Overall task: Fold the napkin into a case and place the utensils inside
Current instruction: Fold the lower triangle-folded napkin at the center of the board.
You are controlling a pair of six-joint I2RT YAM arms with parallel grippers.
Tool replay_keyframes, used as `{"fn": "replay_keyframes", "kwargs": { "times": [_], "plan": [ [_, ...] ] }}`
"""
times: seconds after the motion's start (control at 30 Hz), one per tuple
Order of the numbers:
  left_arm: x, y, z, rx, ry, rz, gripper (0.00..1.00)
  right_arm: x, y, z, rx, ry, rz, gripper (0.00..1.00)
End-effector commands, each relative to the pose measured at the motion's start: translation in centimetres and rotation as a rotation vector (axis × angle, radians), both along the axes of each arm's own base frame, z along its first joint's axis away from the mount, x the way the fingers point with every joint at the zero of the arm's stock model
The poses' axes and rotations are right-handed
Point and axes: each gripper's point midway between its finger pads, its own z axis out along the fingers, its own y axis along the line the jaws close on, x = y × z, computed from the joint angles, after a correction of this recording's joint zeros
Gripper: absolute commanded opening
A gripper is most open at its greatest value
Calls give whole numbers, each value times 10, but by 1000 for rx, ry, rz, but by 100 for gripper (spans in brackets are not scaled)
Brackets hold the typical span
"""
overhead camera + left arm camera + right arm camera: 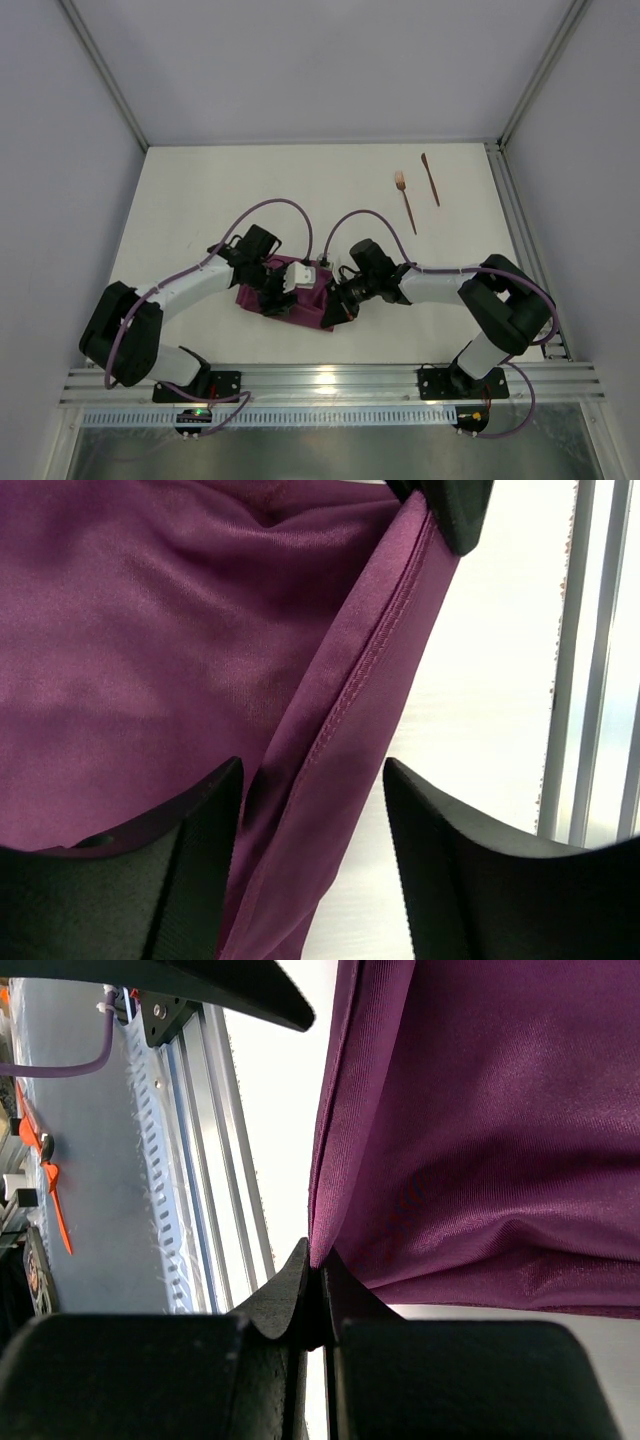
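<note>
The magenta napkin (300,305) lies bunched and partly folded on the white table (220,190) between my two arms. My left gripper (277,288) is over its left part, and in the left wrist view this gripper (312,775) is open, its jaws straddling a raised hemmed edge of the napkin (150,660) without pinching it. My right gripper (340,300) is shut on the napkin's right edge; in the right wrist view it (318,1260) clamps the cloth (500,1110) at its fingertips. The utensils lie at the far right: a copper fork (405,200) and a knife (430,180).
A slotted metal rail (330,380) runs along the table's near edge, close in front of the napkin. White walls and metal posts enclose the table. Purple cables loop over both wrists.
</note>
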Motion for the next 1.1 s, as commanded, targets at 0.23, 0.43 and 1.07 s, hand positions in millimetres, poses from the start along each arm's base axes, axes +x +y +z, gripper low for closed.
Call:
{"fn": "replay_keyframes", "kwargs": {
  "times": [0.23, 0.43, 1.07],
  "plan": [
    [16, -8, -10, 3, -38, -11, 51, 6, 7, 14, 50, -50, 38, 4],
    [11, -9, -3, -13, -30, -21, 4, 5, 7, 13, 51, -47, 40, 4],
    [16, 2, 0, 31, -39, 110, 0, 70, -29, 56, 22, -210, -275, 49]
  ]
}}
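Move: Right under the left hand, about 2 cm below its spread fingers, runs the folded near edge of the napkin. That edge's right corner lies some 13 cm to the left hand's right and 4 cm back; the napkin's far edge is about 11 cm ahead. The right fingers are already shut on that corner, practically at the hand point, with the spot the left hand goes for about 12 cm to their left and 4 cm ahead. Left fingertips come down about 2 cm astride the folded near edge and close fully to pinch it, hold there, then start to lift and ease forward about 1 cm. Only once that grip is made does the right hand open, come free of the corner and pull away forward, up and a little right, about 6 cm in all, still speeding up. ##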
